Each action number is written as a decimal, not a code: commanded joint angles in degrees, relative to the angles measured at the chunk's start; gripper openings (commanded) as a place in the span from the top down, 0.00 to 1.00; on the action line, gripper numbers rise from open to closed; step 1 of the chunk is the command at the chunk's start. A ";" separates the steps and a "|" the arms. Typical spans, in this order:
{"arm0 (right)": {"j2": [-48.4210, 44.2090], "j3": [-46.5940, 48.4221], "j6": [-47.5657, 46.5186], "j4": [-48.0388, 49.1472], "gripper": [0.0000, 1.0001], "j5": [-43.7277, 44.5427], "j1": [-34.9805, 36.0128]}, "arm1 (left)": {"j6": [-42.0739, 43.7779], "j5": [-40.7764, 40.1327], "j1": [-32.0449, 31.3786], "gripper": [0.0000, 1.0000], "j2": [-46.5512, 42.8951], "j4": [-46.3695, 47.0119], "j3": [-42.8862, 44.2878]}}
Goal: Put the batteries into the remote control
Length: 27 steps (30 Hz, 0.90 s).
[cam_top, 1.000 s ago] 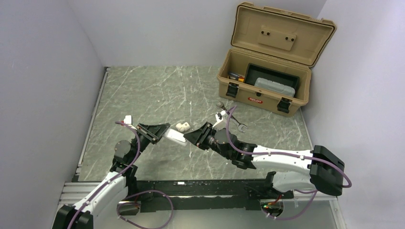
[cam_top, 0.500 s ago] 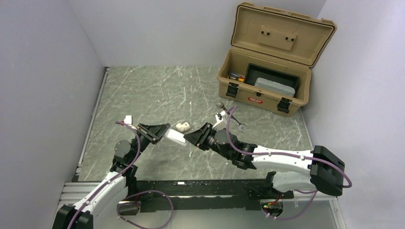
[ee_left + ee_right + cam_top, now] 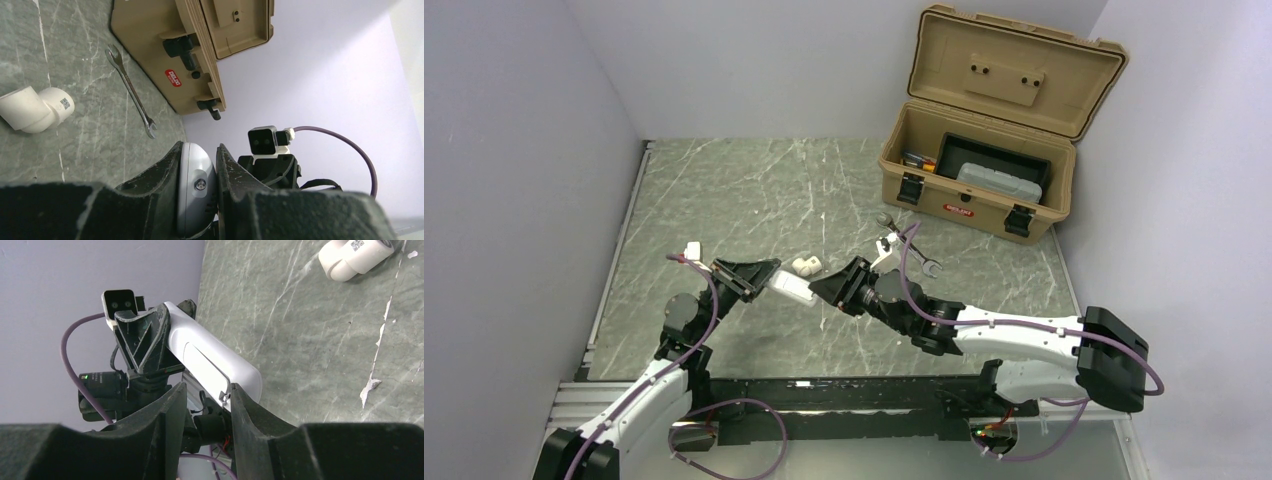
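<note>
My left gripper [image 3: 764, 275] is shut on the remote control [image 3: 792, 289], a flat white handset held above the table with its free end pointing right. In the left wrist view the remote control [image 3: 195, 192] sits edge-on, pinched between both jaws of the left gripper [image 3: 199, 150]. My right gripper [image 3: 817, 288] is at the remote's free end. In the right wrist view the right gripper [image 3: 207, 390] is open with nothing between its jaws. The remote control [image 3: 215, 357] lies just beyond them, its back panel edge against the right finger. No batteries are in view.
A white pipe fitting [image 3: 806, 266] lies on the marble table just behind the remote. A silver wrench [image 3: 909, 250] lies further right. An open tan toolbox [image 3: 979, 175] stands at the back right with a black tray inside. Grey walls close in on both sides.
The right gripper's jaws have spread a little wider at the remote's end. The left gripper and the remote have not moved.
</note>
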 commanded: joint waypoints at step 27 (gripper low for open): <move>-12.29 -0.26 -30.71 -8.75 0.24 -38.95 -20.70 | -0.56 13.40 -0.15 1.00 3.76 -0.61 0.47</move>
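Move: The remote, held near one end by the left hand, has its middle about 4 cm right of that hand, 3 cm back and 1 cm below. From the right hand, at the remote's free end, that middle lies some 4 cm left, 2 cm ahead and 1 cm below. The white elbow is about 12 cm ahead of the right hand, 4 cm left and 17 below; the wrench, 18 ahead, 20 right and 18 below. The remote stays gripped in the left hand while the right hand comes free of its battery-cover end, first going right, then also forward, about 7 cm right in all and rising some 2 cm. The right fingers spread wider and the wrist tilts their tips upward by about 15 degrees. Late on, the left hand carries the remote a couple of centimetres back, right and slightly down, turning a little clockwise. ##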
